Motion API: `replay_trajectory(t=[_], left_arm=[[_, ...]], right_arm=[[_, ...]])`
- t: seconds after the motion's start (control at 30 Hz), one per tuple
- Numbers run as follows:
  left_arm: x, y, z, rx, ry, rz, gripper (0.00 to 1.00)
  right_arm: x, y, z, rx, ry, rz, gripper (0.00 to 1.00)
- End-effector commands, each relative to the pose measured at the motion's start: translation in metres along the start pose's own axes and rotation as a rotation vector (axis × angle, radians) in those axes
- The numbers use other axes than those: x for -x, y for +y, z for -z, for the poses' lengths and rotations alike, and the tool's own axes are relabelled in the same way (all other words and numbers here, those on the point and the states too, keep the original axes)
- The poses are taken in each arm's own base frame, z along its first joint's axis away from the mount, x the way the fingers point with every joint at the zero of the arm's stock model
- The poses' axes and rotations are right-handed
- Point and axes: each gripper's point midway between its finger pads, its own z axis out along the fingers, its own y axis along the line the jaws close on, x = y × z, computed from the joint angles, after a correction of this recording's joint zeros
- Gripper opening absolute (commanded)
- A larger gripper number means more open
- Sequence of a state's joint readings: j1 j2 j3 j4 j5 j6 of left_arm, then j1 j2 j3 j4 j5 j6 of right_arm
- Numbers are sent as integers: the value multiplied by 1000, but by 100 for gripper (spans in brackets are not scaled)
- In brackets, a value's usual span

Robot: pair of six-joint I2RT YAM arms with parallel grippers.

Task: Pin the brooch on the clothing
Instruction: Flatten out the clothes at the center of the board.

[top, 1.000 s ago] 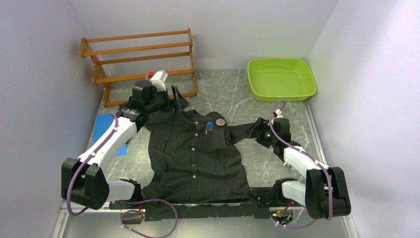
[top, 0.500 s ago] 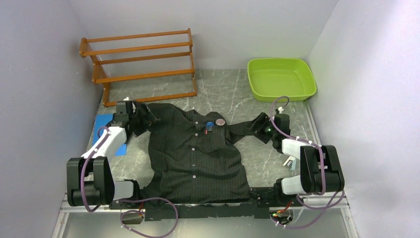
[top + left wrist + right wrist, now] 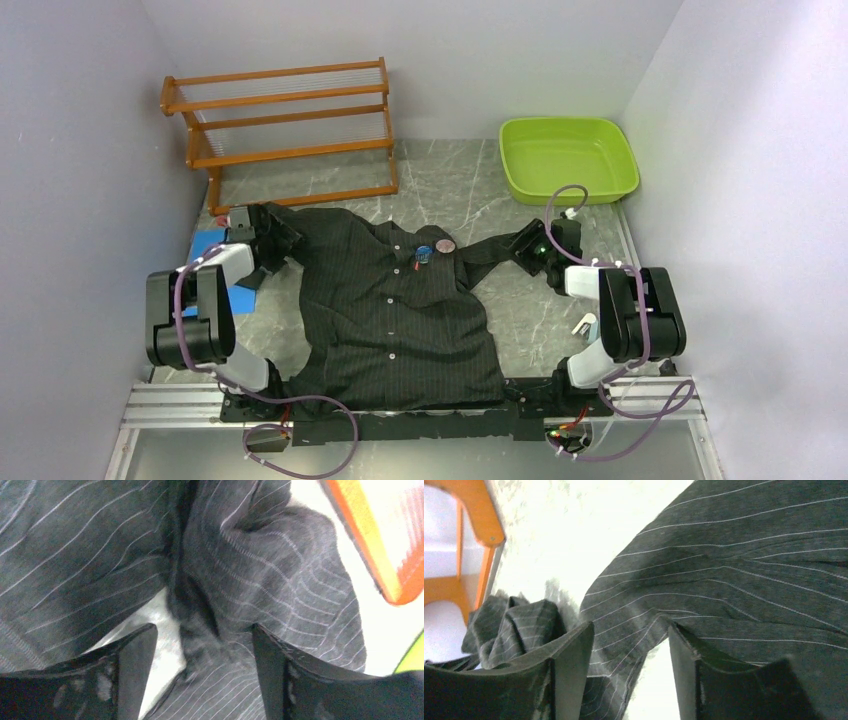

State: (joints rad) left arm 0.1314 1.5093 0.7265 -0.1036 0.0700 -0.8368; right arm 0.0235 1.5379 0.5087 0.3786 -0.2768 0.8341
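The clothing [image 3: 400,310], a black pinstriped shirt, lies spread front-up on the table with its sleeves stretched out to both sides. The brooch [image 3: 424,252], a small blue round piece, rests on the chest near the collar, with a brown disc [image 3: 444,243] beside it. My left gripper [image 3: 272,240] is low over the left sleeve. In the left wrist view it [image 3: 202,640] stands open astride a bunched fold of cloth [image 3: 250,580]. My right gripper [image 3: 528,250] is at the right sleeve. In the right wrist view it [image 3: 629,635] is open with the sleeve's edge [image 3: 724,570] between its fingers.
A wooden rack [image 3: 290,120] stands at the back left, close behind the left gripper. A green tub [image 3: 568,158] sits at the back right. A blue pad [image 3: 210,250] lies under the left forearm. Grey walls close both sides.
The left gripper has come down from beside the rack onto the left sleeve. Both arms reach out low over the sleeves. Both pairs of jaws have narrowed a little.
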Motion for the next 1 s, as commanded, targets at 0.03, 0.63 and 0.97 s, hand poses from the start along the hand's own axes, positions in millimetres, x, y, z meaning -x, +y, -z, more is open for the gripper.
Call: replay_trajectory(t=[0.03,0.63,0.97], left_arm=[[11,-21,-26,-92,-8,14,65],[53,-5,34,-57,-183,111,3],[53,8,61,-61,-201,156,3]], right_arm=[[2,-34,-1,-122,-60,-57,49],[62,-64,38,-239,-217,-46,0],[97,-94,66,-237,-285,-120,1]])
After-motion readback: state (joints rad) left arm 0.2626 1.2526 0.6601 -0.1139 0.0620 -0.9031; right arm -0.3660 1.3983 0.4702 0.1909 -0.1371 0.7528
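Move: The left hand's open fingers are just short of the bunched left sleeve, some 3 cm ahead and 2 cm down. The blue sheet lies about 15 cm left and 7 cm back. The right fingers straddle the right sleeve's end, about 1 cm to the right and 2 cm down. From that hand, the pink brooch is some 20 cm left, level with it, and the green basin about 20 cm ahead and 11 cm right. Both hands pinch their sleeves, then pull outward: right hand about 15 cm right, left hand back, left and up. ##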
